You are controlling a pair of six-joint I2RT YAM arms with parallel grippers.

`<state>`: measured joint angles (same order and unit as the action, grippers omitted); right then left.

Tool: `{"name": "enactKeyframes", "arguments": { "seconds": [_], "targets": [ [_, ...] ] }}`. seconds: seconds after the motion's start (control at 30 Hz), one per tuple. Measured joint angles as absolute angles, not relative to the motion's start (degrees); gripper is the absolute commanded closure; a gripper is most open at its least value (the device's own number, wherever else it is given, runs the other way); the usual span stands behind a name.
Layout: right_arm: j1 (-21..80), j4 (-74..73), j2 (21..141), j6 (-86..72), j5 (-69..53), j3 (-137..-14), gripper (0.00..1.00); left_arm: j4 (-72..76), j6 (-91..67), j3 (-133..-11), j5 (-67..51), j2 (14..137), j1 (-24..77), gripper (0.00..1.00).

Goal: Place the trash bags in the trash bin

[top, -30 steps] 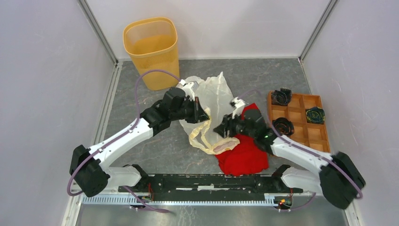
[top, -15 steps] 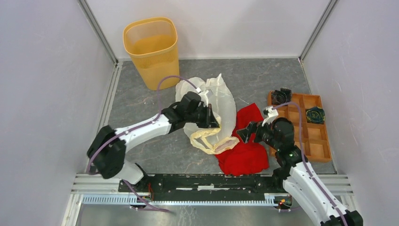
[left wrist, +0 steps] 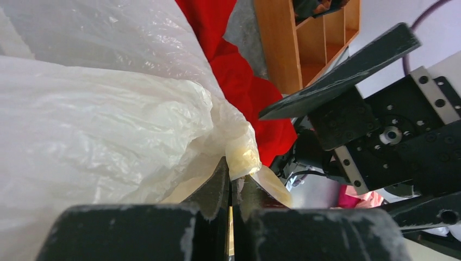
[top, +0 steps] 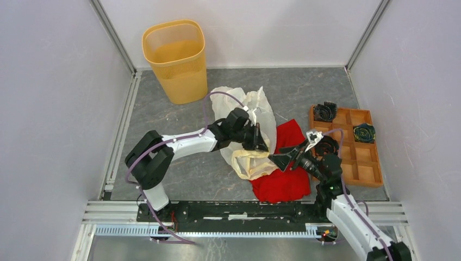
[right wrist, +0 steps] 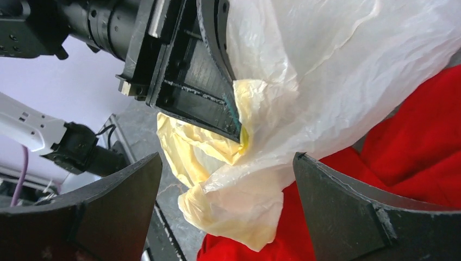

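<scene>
The cream-white trash bag lies crumpled at mid table, partly over the red cloth; it also shows in the left wrist view and the right wrist view. My left gripper is shut on a fold of the bag's yellowish lower edge. My right gripper is open, its fingers spread either side of the bag's hanging corner, not touching it. The yellow-orange trash bin stands upright at the far left, apart from both grippers.
A red cloth heap lies under and right of the bag. A brown wooden compartment tray with dark round items sits at the right. Grey walls and metal rails close the table on three sides.
My left gripper has carried the bag's edge rightward and nearer. My right arm has pulled back toward the near edge and now points its open gripper at the bag's lower corner.
</scene>
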<state>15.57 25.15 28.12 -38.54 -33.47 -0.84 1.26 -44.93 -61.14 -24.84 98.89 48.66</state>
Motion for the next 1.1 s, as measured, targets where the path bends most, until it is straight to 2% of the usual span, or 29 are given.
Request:
{"name": "enactKeyframes", "arguments": {
  "seconds": [0.13,0.23,0.4,0.53,0.7,1.03,1.1],
  "targets": [
    [17.67,27.64,34.24,-39.79,-33.08,-0.99,0.02,2.28,-45.82,-61.89,-25.19,99.63,49.43,0.98],
    [18.68,18.57,35.97,-38.28,-29.63,-3.90,0.02,2.63,-46.04,-61.98,-25.17,99.63,49.71,0.98],
    [18.90,3.70,32.14,-35.18,-25.76,-9.78,0.02,2.70,-46.04,-61.98,-25.15,99.63,49.76,0.98],
    [19.05,0.12,29.67,-35.68,-27.59,-10.37,0.02,3.07,-46.48,-61.98,-25.28,99.72,49.76,0.98],
    [21.93,7.11,29.52,-44.75,-28.91,-3.73,0.02,4.49,-47.77,-61.98,-25.76,99.83,49.89,0.98],
    [34.85,27.59,41.21,-56.60,-15.29,-2.79,0.02,8.73,-50.70,-58.96,-25.89,99.70,50.87,0.98],
    [36.16,30.41,42.61,-57.36,-12.16,-2.76,0.06,9.50,-51.51,-58.08,-25.89,99.59,50.87,0.98]
  ]
}}
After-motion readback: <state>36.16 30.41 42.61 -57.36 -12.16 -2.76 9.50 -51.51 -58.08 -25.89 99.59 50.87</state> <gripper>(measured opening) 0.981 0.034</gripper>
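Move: The right hand, open and empty, has the trash bag's yellow rim hanging about 7 cm to its left, 1 cm farther out and some 5 cm lower. The red cloth lies about 4 cm back, 2 cm to its right and 13 cm down; the wooden tray is roughly 26 cm right and 4 cm ahead. From the left hand, which pinches the bag, that rim hangs about 3 cm below, 2 cm back and 2 cm left. The left fingers keep the bag pinched, easing only about 2 cm right and a little back. The wide-open right hand closes in on the rim beneath them: it dips some 3 cm, draws back and lower, then sweeps about 5 cm left with a slight rise. Its wrist turns about 20 degrees, tipping the fingers downward, so that the jaws straddle the hanging plastic without closing. ##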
